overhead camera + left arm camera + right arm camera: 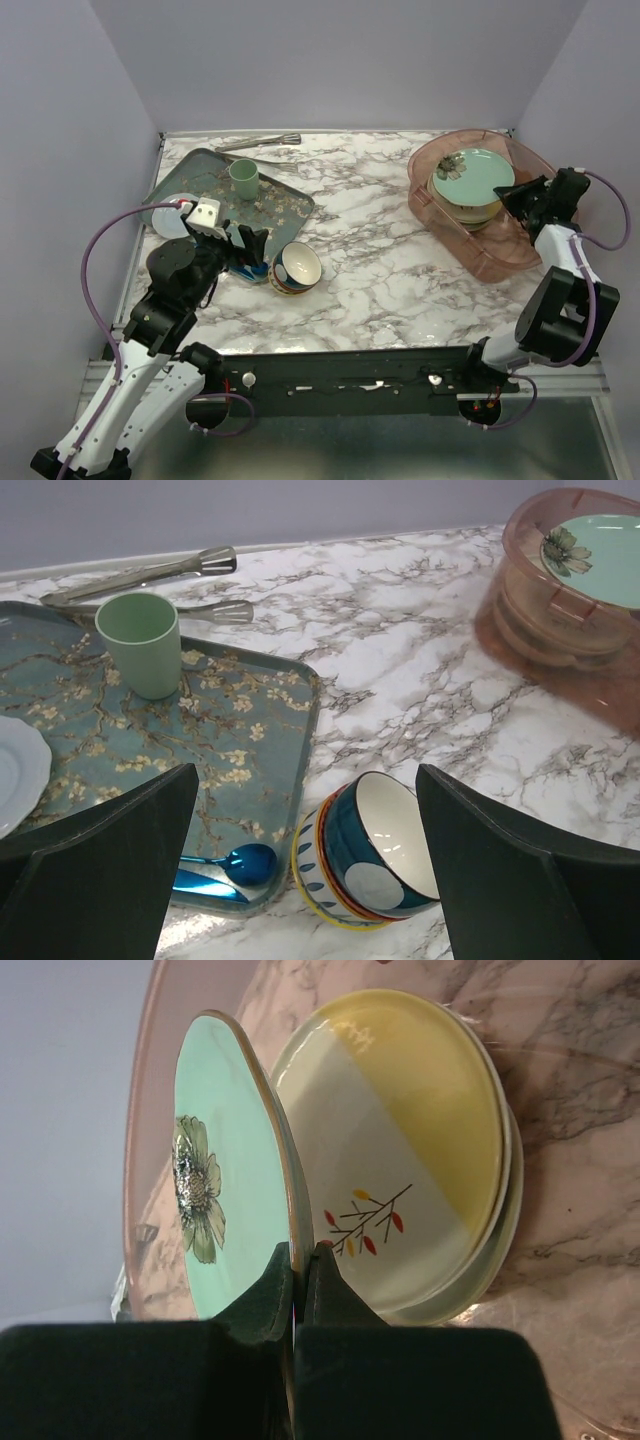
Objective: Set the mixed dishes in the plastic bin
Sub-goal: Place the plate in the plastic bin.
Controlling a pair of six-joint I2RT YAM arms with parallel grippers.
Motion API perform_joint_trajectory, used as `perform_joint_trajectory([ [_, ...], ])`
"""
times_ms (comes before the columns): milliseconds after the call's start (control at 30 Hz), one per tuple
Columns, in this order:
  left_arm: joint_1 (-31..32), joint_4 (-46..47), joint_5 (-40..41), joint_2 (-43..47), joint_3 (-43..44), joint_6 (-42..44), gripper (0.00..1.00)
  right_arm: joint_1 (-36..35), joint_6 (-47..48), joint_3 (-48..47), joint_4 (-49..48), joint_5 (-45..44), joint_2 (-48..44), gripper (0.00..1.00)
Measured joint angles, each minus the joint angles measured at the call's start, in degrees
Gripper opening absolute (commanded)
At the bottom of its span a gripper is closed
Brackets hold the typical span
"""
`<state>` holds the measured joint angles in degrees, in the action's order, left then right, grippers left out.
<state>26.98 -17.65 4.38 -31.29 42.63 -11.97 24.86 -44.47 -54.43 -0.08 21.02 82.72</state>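
A stack of nested bowls, a blue one on top, sits tilted on the marble, cream inside facing up-right, next to the tray's corner. My left gripper hangs open just left of it. In the left wrist view the stack sits between the spread fingers, nearer the right one. My right gripper is shut on the rim of the mint green plate, held over the plastic bin. In the right wrist view the mint plate tilts above the yellow-and-cream plate, which tops a stack in the bin.
A dark-green floral tray at the left holds a green cup, a white saucer and a blue spoon. Metal tongs lie at the table's far edge. Grey walls close in the sides.
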Motion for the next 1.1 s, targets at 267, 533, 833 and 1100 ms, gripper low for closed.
perform_joint_trajectory([
  [267,-0.4,0.0,0.0,0.4,0.0,0.1,0.99,0.0,0.0,-0.8,0.2,-1.9,3.9,0.04],
  [533,-0.8,0.0,0.0,0.4,0.0,0.2,0.99,-0.2,0.6,-1.4,0.2,-3.5,6.4,0.1],
  [833,-1.2,0.0,0.0,0.4,0.0,0.2,0.99,-0.5,1.0,-1.9,0.1,-3.9,8.7,0.25],
  [1100,-1.5,0.0,0.0,0.4,0.0,0.2,0.99,-1.3,1.7,-3.7,-0.7,-3.9,9.4,0.58],
])
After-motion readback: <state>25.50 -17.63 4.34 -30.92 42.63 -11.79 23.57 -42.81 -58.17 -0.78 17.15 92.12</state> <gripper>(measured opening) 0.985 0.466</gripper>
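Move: The right hand, already inside the bin, holds the green plate by its right rim. The stack of plates already in there is centred about 9 cm to its left, 3 cm ahead and 8 cm below. A brown board lies roughly 9 cm ahead and 4 cm right, 10 cm down; the bin's left wall is level with it, some 26 cm to the left. From the left hand the stack is about 20 cm ahead, 55 cm right and 19 cm below. The right hand lowers the pinched green plate about 5 cm onto the plate stack in the bin, easing roughly a centimetre forward and to the right, while the wrist tips nose-down by some 5 degrees. Partway down the fingers start to open, slowly at first and then quickly to about half wide, letting go of the rim but staying either side of it as the hand rises about 1 cm and edges a little farther forward. ##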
